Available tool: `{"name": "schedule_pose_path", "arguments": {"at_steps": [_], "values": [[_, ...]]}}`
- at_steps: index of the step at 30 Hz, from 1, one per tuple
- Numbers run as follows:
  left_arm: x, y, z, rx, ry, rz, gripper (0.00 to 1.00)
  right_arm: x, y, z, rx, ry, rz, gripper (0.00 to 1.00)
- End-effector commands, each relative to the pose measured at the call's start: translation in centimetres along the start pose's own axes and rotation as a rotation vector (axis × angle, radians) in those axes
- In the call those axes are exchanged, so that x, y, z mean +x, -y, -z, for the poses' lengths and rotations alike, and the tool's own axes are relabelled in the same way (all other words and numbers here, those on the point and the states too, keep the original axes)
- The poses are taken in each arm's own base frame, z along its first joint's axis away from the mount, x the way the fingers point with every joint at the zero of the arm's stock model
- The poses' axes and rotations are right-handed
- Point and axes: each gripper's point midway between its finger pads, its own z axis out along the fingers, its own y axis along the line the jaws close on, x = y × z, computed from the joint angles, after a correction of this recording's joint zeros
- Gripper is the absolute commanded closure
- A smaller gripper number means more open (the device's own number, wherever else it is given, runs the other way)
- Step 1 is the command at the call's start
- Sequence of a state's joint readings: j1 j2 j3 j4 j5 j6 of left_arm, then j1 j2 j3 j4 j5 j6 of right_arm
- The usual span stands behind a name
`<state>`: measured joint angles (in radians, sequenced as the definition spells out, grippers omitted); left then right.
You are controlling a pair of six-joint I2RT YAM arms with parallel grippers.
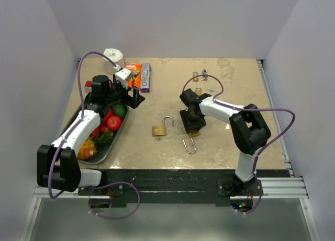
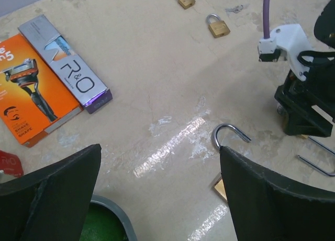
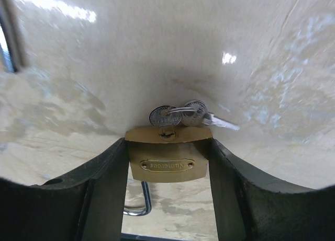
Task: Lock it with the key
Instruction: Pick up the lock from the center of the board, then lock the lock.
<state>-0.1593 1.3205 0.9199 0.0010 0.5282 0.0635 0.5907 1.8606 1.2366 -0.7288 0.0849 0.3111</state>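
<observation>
My right gripper is shut on the brass body of a padlock, one finger against each side. A key sits in its keyhole, and a second key hangs from the same ring. The lock's steel shackle stands open behind the body. From above, this gripper is low over the table's middle, with the shackle pointing toward the near edge. My left gripper is open and empty, hovering between the tray and a second padlock.
The second brass padlock lies open-shackled left of the held one. Two small padlocks and loose keys lie at the back. A fruit tray, razor box, grey box and toilet paper roll sit left.
</observation>
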Motion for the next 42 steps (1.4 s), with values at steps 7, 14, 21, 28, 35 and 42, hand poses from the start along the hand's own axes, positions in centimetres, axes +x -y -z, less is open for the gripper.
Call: {"name": "schedule_pose_path", "arguments": {"at_steps": [7,14,21,28,35,42], "values": [[-1.2,4.2,-1.1,0.22,0.011,-0.075,0.01,-10.7,-1.5,8.4,-0.155,0.342,-0.11,1.0],[-1.8,9.3,-3.6,0.27,0.109,-0.215,0.01,-15.4,2.1,11.3,-0.188,0.449,-0.326,1.0],[-2.2,14.6,-7.4,0.264,0.148,-0.119,0.04,-19.8,3.8,17.8,-0.285,0.651,-0.537,1.0],[-2.3,16.7,-9.6,0.084,0.218,-0.384,0.07,-20.7,3.8,20.6,-0.32,0.693,-0.622,1.0],[-3.0,16.2,-11.1,-0.116,0.238,-0.518,0.24,-20.3,3.2,20.9,-0.368,0.666,-0.672,1.0],[-2.4,14.6,-12.5,-0.24,0.199,-0.574,0.44,-19.7,2.6,20.3,-0.399,0.629,-0.706,1.0]]}}
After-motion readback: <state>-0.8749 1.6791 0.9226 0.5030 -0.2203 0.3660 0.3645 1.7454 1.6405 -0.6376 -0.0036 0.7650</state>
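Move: The lock with the keys in it is already pinched by its body in my right hand, its middle about at the fingertips and its shackle pointing back. The open lock lies about 15 cm to the left of it, roughly level with it; a smaller lock is some 21 cm ahead of it and 2 cm to its right. From my left hand, empty and wide open, the held lock is about 24 cm right, 9 cm back and 19 cm below. Keeping my right grip, I lift the lock about 20 cm and carry it 15 cm forward, tilting and turning the hand clockwise so the shackle swings round to the left. Meanwhile my left hand sweeps some 20 cm right towards that shackle, then eases forward and down, tipping its fingers up and closing them partway. ##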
